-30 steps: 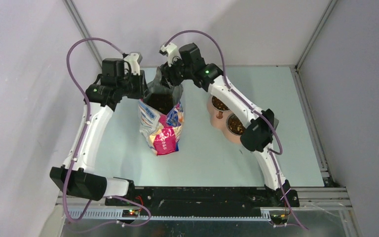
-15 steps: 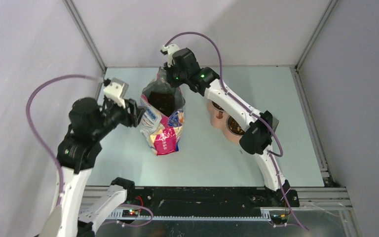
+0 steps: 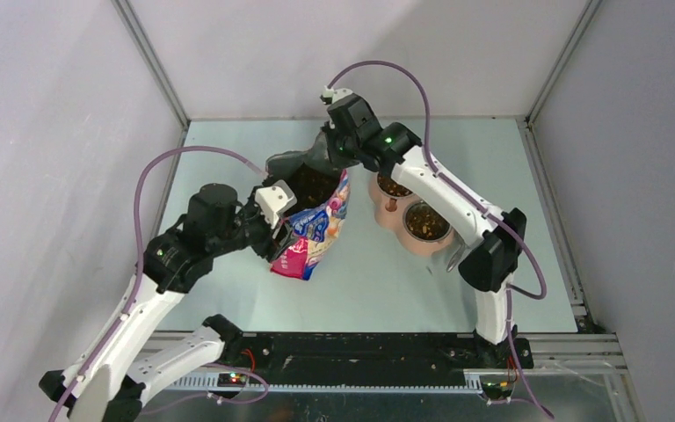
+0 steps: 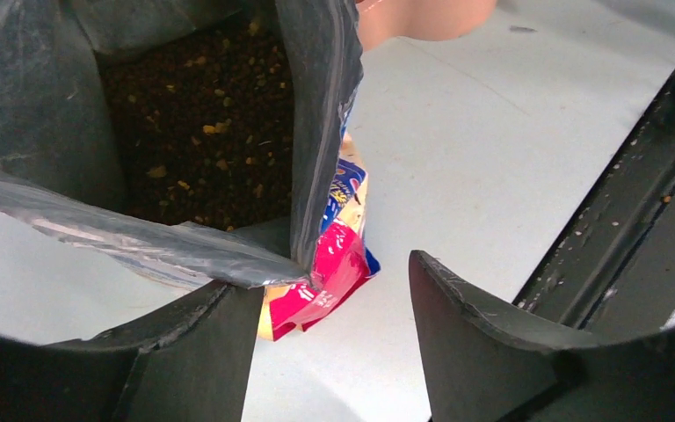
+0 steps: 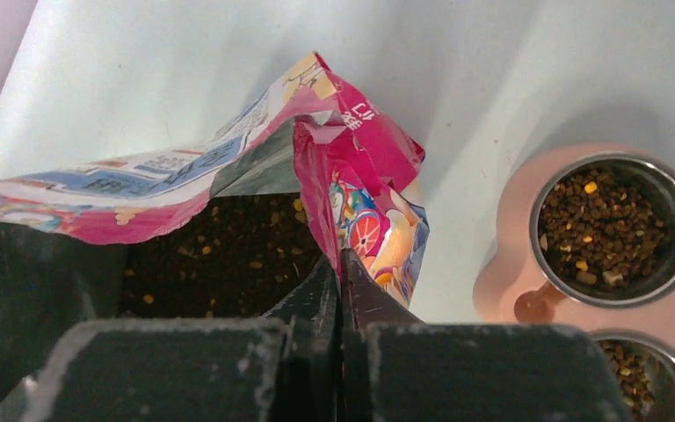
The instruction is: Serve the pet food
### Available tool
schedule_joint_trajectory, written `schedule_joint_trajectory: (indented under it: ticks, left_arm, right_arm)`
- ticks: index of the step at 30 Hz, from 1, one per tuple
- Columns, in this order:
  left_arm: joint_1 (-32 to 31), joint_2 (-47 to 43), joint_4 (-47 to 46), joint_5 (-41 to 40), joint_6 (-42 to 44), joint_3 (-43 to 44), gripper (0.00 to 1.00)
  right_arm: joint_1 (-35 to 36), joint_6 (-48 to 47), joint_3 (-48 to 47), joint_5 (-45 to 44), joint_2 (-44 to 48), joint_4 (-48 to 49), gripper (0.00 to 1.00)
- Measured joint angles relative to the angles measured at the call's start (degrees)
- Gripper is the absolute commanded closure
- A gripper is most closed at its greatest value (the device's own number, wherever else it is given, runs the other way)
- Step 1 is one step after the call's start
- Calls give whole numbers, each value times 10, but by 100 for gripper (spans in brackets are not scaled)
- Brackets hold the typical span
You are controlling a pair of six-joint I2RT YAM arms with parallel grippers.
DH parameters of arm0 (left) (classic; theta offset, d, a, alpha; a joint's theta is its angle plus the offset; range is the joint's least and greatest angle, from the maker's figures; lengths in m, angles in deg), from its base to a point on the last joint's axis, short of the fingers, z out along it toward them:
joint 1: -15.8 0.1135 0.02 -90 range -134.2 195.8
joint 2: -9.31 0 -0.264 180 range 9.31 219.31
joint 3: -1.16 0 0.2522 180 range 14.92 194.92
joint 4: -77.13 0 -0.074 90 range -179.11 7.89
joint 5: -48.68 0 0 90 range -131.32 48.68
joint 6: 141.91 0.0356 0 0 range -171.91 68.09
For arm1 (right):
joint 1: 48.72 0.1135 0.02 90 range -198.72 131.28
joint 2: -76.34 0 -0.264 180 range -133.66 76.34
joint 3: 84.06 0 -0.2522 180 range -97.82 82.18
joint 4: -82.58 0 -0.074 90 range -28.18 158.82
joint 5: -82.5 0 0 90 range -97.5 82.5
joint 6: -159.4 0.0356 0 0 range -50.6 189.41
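Observation:
The printed bag [image 3: 316, 233] stands open mid-table and leans right, with pet food [image 3: 315, 185] dark inside it. My right gripper [image 3: 327, 158] is shut on the bag's far rim; in the right wrist view the pink edge [image 5: 316, 167] runs down between the closed fingertips of the gripper [image 5: 341, 257], beside the pet food [image 5: 220, 255]. My left gripper [image 3: 279, 237] is open at the bag's near left side. In the left wrist view the gripper [image 4: 330, 277] has the grey rim corner lying on its left finger [image 4: 185, 352]. Pet food [image 4: 202, 132] fills only the lower part of the bag [image 4: 338, 264].
A pink double feeder [image 3: 385, 215] right of the bag holds two steel bowls of kibble [image 3: 393, 186] [image 3: 422, 222], also seen as the feeder [image 5: 510, 264] in the right wrist view. A grey scoop-like shape [image 3: 451, 255] lies by the right arm's elbow. Walls enclose three sides.
The left gripper let go of the left rim, opened, and swung round to the bag's near left side. The right gripper shut on the far rim and drew it right, tilting the bag.

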Motion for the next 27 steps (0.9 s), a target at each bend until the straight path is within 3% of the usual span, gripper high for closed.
schedule_joint_trajectory:
  ticks: [2, 9, 15, 18, 27]
  left_arm:
    - [-12, 0, -1, -17, 6, 0, 35]
    - [-26, 25, -44, -130, 9, 0, 44]
    - [-27, 28, -58, -143, 10, -3, 73]
    - [-27, 26, -58, -128, 19, -5, 96]
    - [15, -28, -45, -112, 96, -35, 100]
  right_arm:
    - [1, 5, 15, 2, 11, -1, 100]
    - [-30, 22, 27, 100, 23, 23, 68]
    - [-108, 36, 62, 284, 65, 88, 46]
    - [-152, 13, 67, 364, 74, 118, 40]
    - [-165, -106, -1, 445, 29, 120, 23]
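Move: The pet food bag's near rim corner stands between the open left fingers, roughly 4 cm ahead and 1 cm left of the left hand point, level with it. The far rim corner, some 19 cm ahead and 7 cm right of the left hand, is still pinched in the right fingers. From the right hand, the far bowl lies about 17 cm right, 5 cm back and 22 cm down; the near bowl 26 cm right and 16 cm back. Left hand slips 4 cm forward and pinches the bag's near rim corner; right opens, lets go, rises 8 cm. ##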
